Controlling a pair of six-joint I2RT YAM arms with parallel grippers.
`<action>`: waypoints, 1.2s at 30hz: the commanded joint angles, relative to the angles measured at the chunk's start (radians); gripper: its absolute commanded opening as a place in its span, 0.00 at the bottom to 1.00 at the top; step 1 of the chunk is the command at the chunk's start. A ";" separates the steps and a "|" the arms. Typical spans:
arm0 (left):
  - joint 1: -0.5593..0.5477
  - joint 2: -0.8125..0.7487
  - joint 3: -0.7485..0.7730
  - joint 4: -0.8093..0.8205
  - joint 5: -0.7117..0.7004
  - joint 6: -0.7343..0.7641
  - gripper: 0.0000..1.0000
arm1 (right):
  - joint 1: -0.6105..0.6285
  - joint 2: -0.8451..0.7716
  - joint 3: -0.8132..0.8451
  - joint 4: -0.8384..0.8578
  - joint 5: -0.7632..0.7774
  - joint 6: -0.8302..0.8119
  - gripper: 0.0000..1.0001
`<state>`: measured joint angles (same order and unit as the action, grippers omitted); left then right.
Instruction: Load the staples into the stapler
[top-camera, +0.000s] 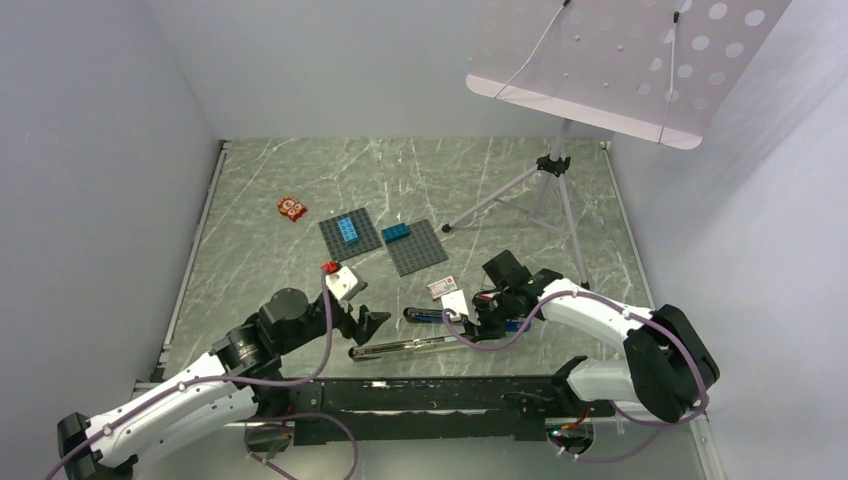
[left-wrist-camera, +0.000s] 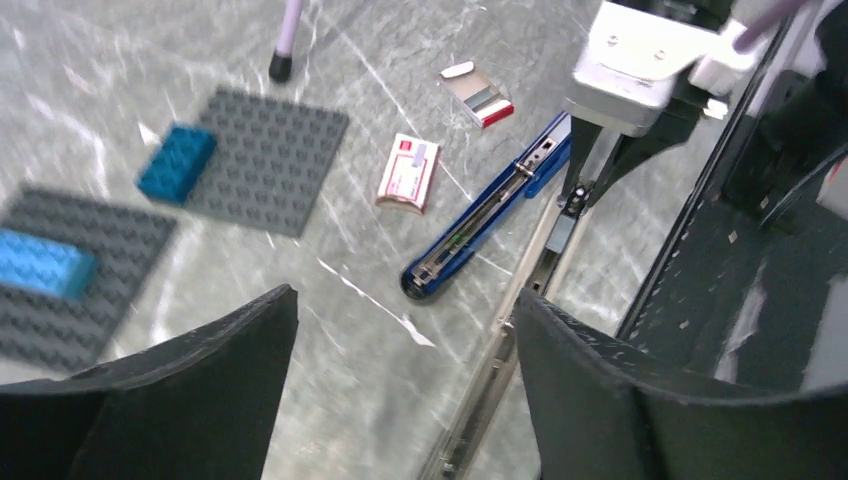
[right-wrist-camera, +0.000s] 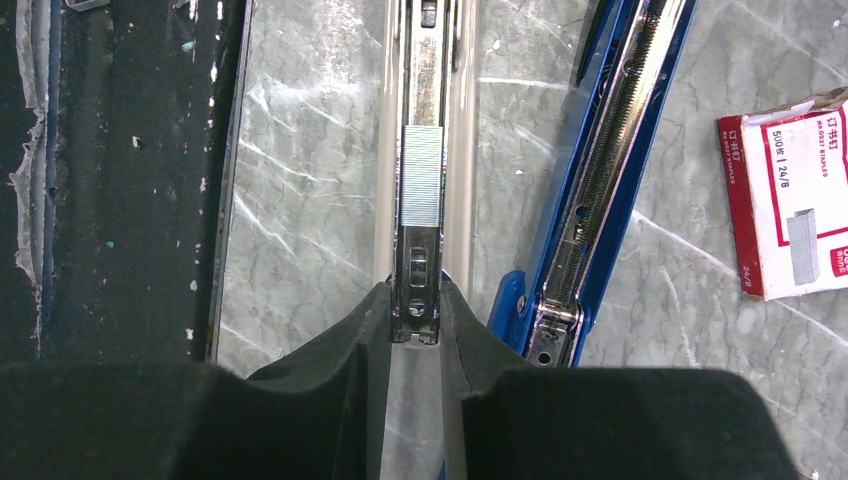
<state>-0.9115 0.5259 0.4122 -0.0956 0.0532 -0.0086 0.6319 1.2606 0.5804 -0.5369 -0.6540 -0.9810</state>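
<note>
The stapler lies opened out flat. A second, blue stapler (top-camera: 440, 316) (right-wrist-camera: 600, 170) (left-wrist-camera: 490, 210) lies beside its silver magazine rail (top-camera: 410, 348) (left-wrist-camera: 510, 340). A silver strip of staples (right-wrist-camera: 421, 175) sits in the rail's channel. My right gripper (right-wrist-camera: 416, 300) (top-camera: 478, 322) is shut on the near end of the rail. The white staple box with red print (right-wrist-camera: 795, 205) (top-camera: 441, 288) (left-wrist-camera: 408, 172) lies beside the stapler, and its grey tray with a red end (left-wrist-camera: 480, 95) lies near it. My left gripper (left-wrist-camera: 405, 380) (top-camera: 372, 322) is open and empty above the rail's far end.
Two grey baseplates (top-camera: 350, 240) (top-camera: 418, 250) carrying blue bricks lie behind the stapler. An orange-red tile (top-camera: 292, 208) lies at the back left. A tripod stand (top-camera: 540, 190) stands at the back right. A black bar (top-camera: 430, 395) runs along the near table edge.
</note>
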 joint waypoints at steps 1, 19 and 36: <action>-0.003 -0.040 -0.024 -0.099 -0.147 -0.331 0.90 | -0.001 0.005 0.034 -0.018 0.001 0.003 0.07; -0.170 0.308 0.096 -0.174 -0.024 -0.131 0.96 | -0.097 -0.060 0.005 -0.201 0.058 -0.197 0.06; -0.468 0.413 -0.283 0.529 -0.442 -0.049 0.96 | -0.293 -0.127 -0.022 -0.389 0.068 -0.432 0.07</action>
<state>-1.3678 0.9154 0.1928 0.1200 -0.2401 -0.1154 0.3454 1.1435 0.5648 -0.8711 -0.5831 -1.3445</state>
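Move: Below and behind the left hand is the beige stapler's left end, about 6 cm back, 5 cm to the left and 16 cm down. From the same hand, the blue stapler's left end is some 3 cm ahead and 9 cm right, the staple box 10 cm ahead and 18 cm right. The right hand still pinches the beige stapler's right end; from that hand the blue stapler's middle lies 5 cm ahead and 2 cm left, the staple box 12 cm ahead and 8 cm left. Dropping about 15 cm and drawing back some 7 cm, the left hand comes down towards the beige stapler's left end, swinging briefly left and then right, rolling its left side up about 20 degrees and opening its fingers nearly all the way. After a short hold the right hand, keeping its pinch, drags the stapler about 8 cm to the right at table height. ##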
